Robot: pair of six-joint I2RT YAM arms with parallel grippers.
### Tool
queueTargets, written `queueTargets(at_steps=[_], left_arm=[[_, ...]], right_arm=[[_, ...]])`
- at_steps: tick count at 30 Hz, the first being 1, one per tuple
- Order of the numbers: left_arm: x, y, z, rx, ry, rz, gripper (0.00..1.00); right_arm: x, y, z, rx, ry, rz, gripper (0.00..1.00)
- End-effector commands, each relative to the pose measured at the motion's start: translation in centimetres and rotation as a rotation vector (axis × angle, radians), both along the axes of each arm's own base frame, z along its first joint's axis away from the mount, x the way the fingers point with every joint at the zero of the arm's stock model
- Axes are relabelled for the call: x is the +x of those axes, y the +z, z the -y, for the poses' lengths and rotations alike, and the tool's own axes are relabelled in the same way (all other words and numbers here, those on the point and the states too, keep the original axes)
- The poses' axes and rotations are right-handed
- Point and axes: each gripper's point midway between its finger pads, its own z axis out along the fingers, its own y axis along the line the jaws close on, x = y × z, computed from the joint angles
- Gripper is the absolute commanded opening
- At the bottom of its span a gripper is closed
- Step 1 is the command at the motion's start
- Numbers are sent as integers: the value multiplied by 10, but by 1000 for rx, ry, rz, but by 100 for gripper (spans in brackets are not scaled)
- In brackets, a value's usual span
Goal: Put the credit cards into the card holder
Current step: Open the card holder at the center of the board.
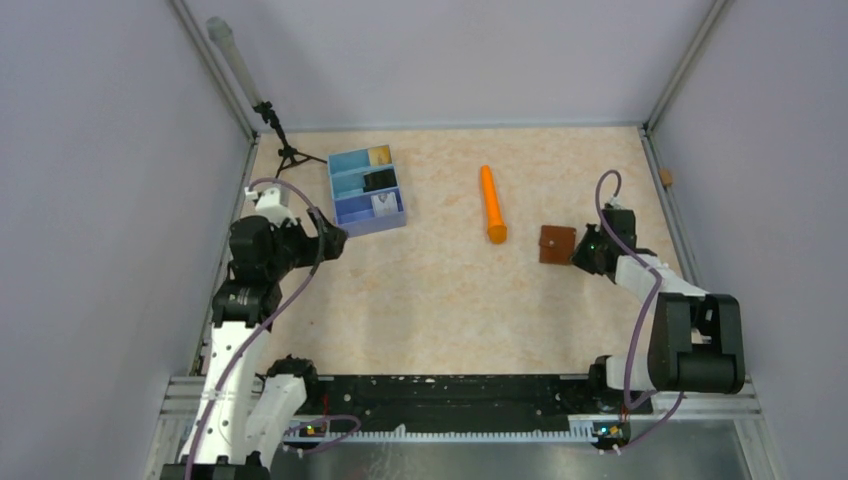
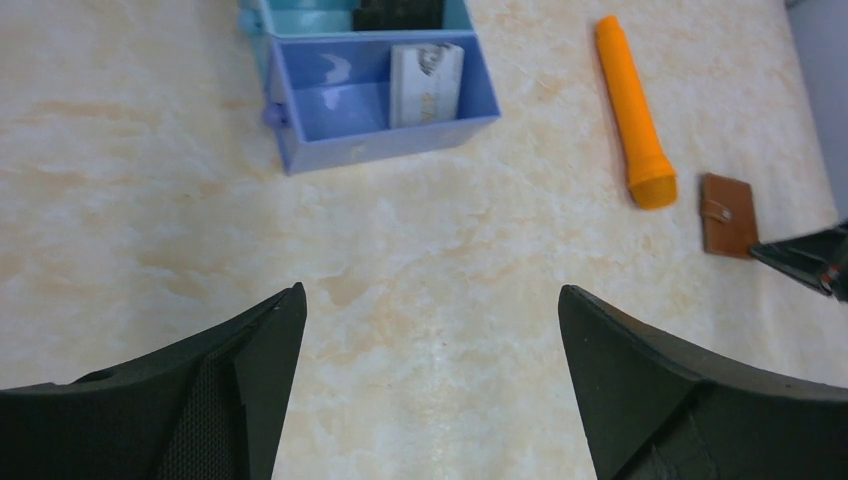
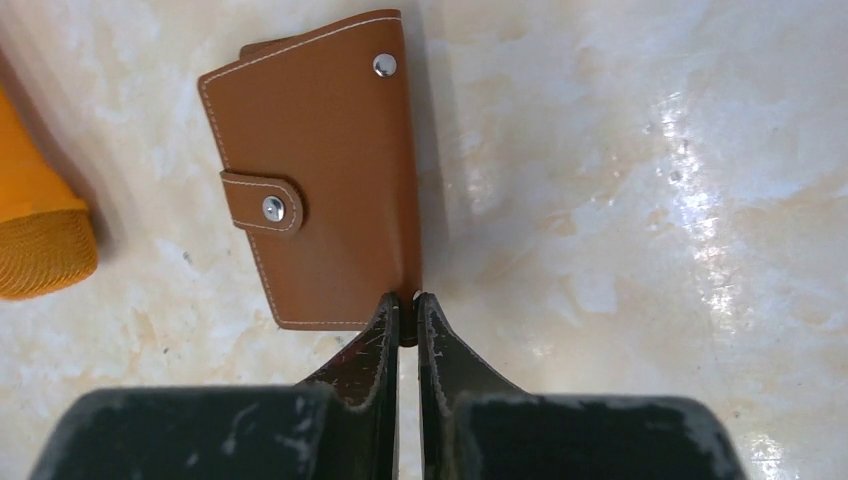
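Observation:
The brown leather card holder lies closed and flat on the table at the right, snap tab fastened. My right gripper is shut on its near right corner, with the leather edge pinched between the fingertips. The credit cards stand in a blue tray: a tan-gold one, a black one and a white one. My left gripper hangs open over bare table just in front of the tray, holding nothing.
An orange torch lies between the tray and the card holder. A small black tripod with a pole stands at the back left corner. Walls close the table on three sides.

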Motion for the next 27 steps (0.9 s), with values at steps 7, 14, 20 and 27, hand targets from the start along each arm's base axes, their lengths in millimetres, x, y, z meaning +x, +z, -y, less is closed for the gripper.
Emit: queueTargets(at_steps=[7, 14, 20, 27], left_arm=[[-44, 11, 141, -295, -457, 69, 99], [-67, 28, 188, -323, -767, 87, 99], [-75, 45, 187, -271, -821, 125, 99], [-92, 39, 191, -220, -927, 76, 99]], right_arm=[[-6, 87, -66, 158, 363, 243, 0], [-47, 163, -175, 309, 816, 387, 0], [-114, 215, -243, 479, 1215, 455, 0], [-172, 227, -278, 560, 1497, 424, 0]])
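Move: My right fingers are already shut on the near right corner of the card holder, whose middle lies about 5 cm ahead and 4 cm left of them, at their height. The board's centre, where I take it, is some 28 cm left and 5 cm ahead; the orange flashlight is roughly 18 cm left and 16 cm ahead. From my open left hand, the card holder is about 49 cm right, 9 cm ahead and 21 cm below. I keep the card holder pinched and sweep my right hand about 26 cm left, lifting it some 20 cm and then drawing back too, while the wrist swings counter-clockwise and its left side rises. My wide-open left hand comes to meet it, some 18 cm right and a little back, turning clockwise about 45 degrees, dipping slightly, then rising, until its jaws face the holder's free edge. ##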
